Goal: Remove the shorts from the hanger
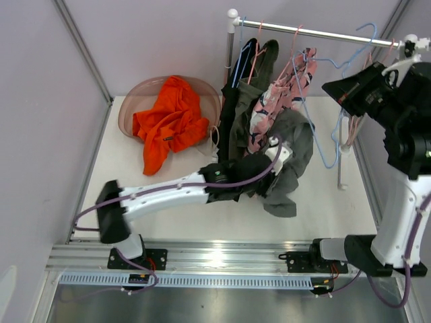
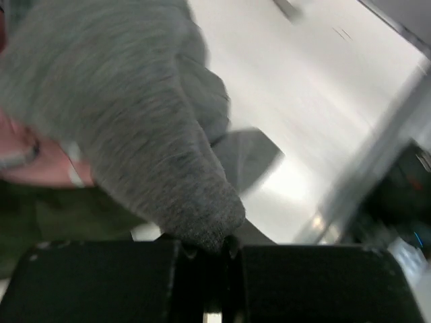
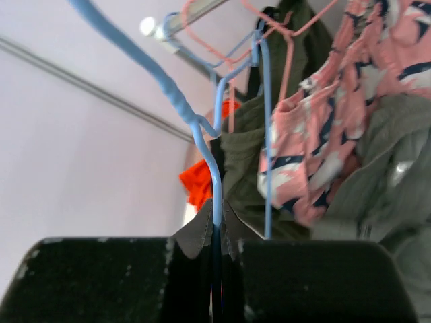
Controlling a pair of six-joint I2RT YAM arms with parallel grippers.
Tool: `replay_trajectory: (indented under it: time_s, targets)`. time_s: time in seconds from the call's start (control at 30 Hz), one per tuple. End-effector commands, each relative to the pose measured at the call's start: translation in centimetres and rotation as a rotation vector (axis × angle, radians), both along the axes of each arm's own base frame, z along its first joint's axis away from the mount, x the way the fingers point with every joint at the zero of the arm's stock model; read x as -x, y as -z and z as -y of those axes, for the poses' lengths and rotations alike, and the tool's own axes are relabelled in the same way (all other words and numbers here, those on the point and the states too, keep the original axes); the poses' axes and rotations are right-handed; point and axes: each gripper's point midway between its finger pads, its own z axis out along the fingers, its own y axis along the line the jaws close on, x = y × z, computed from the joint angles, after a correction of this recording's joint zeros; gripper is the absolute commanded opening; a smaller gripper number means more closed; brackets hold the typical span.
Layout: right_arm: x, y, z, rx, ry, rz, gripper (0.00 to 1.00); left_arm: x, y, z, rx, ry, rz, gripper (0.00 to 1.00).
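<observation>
My left gripper (image 1: 269, 167) (image 2: 205, 245) is shut on a fold of the grey-green shorts (image 1: 295, 145) (image 2: 135, 121), which hang low over the table. My right gripper (image 1: 333, 87) (image 3: 217, 225) is shut on the wire of a blue hanger (image 1: 322, 138) (image 3: 202, 134) below the rail (image 1: 316, 30). Pink patterned shorts (image 1: 286, 94) (image 3: 330, 121), olive shorts (image 1: 266, 60) (image 3: 242, 155) and black shorts (image 1: 232, 101) hang on hangers. Orange shorts (image 1: 172, 121) (image 3: 202, 182) lie in the basin.
A translucent pink basin (image 1: 124, 114) sits at the back left of the white table. The rack's upright post (image 1: 230, 47) and its right foot (image 1: 342, 168) stand on the table. Grey walls close in on both sides.
</observation>
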Motion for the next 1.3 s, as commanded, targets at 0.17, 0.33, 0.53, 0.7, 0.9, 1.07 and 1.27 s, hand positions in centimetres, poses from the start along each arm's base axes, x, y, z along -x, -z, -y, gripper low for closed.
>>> replay_trajectory:
  time_s: [0.17,0.33,0.53,0.7,0.9,1.07,1.27]
  targets:
    - [-8.0,1.6,3.9,0.102,0.141,-0.024,0.0,0.2,-28.1,-18.9,0.303,-0.277,0.422,0.0]
    - [-10.6,2.1,5.0,0.108,0.176,-0.036,0.0,-5.3,-36.8,-27.6,0.378,-0.476,0.579,0.0]
    - [-11.8,3.0,6.0,0.131,0.204,-0.05,0.0,-12.8,-39.5,-30.0,0.396,-0.533,0.632,0.0]
    - [-12.5,4.0,7.0,0.152,0.226,-0.064,0.0,-22.2,-35.8,-30.2,0.478,-0.505,0.509,0.0]
    - [-13.7,5.6,7.6,0.158,0.231,-0.094,0.0,-31.6,-27.3,-31.0,0.406,-0.599,0.393,0.0]
    - [-14.0,5.9,7.9,0.169,0.237,-0.096,0.0,-36.1,-20.8,-32.1,0.38,-0.669,0.268,0.0]
    - [-14.6,6.2,8.0,0.157,0.231,-0.103,0.0,-38.2,-14.3,-33.0,0.298,-0.756,0.179,0.4]
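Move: The left hand already grips the grey shorts; the basket's middle lies roughly 30 cm ahead, 35 cm left and 18 cm below it. Orange shorts in it are about 26 cm ahead, 35 cm left, 15 cm below; the pink shorts hang some 15 cm ahead, 4 cm right, 12 cm above. The right hand holds the empty blue hanger; the rail's right part is around 26 cm ahead, 12 cm right, 5 cm above. Left hand swings grey shorts up-left, then forward-down about 35 cm to basket, starts opening; right pushes hanger forward. ##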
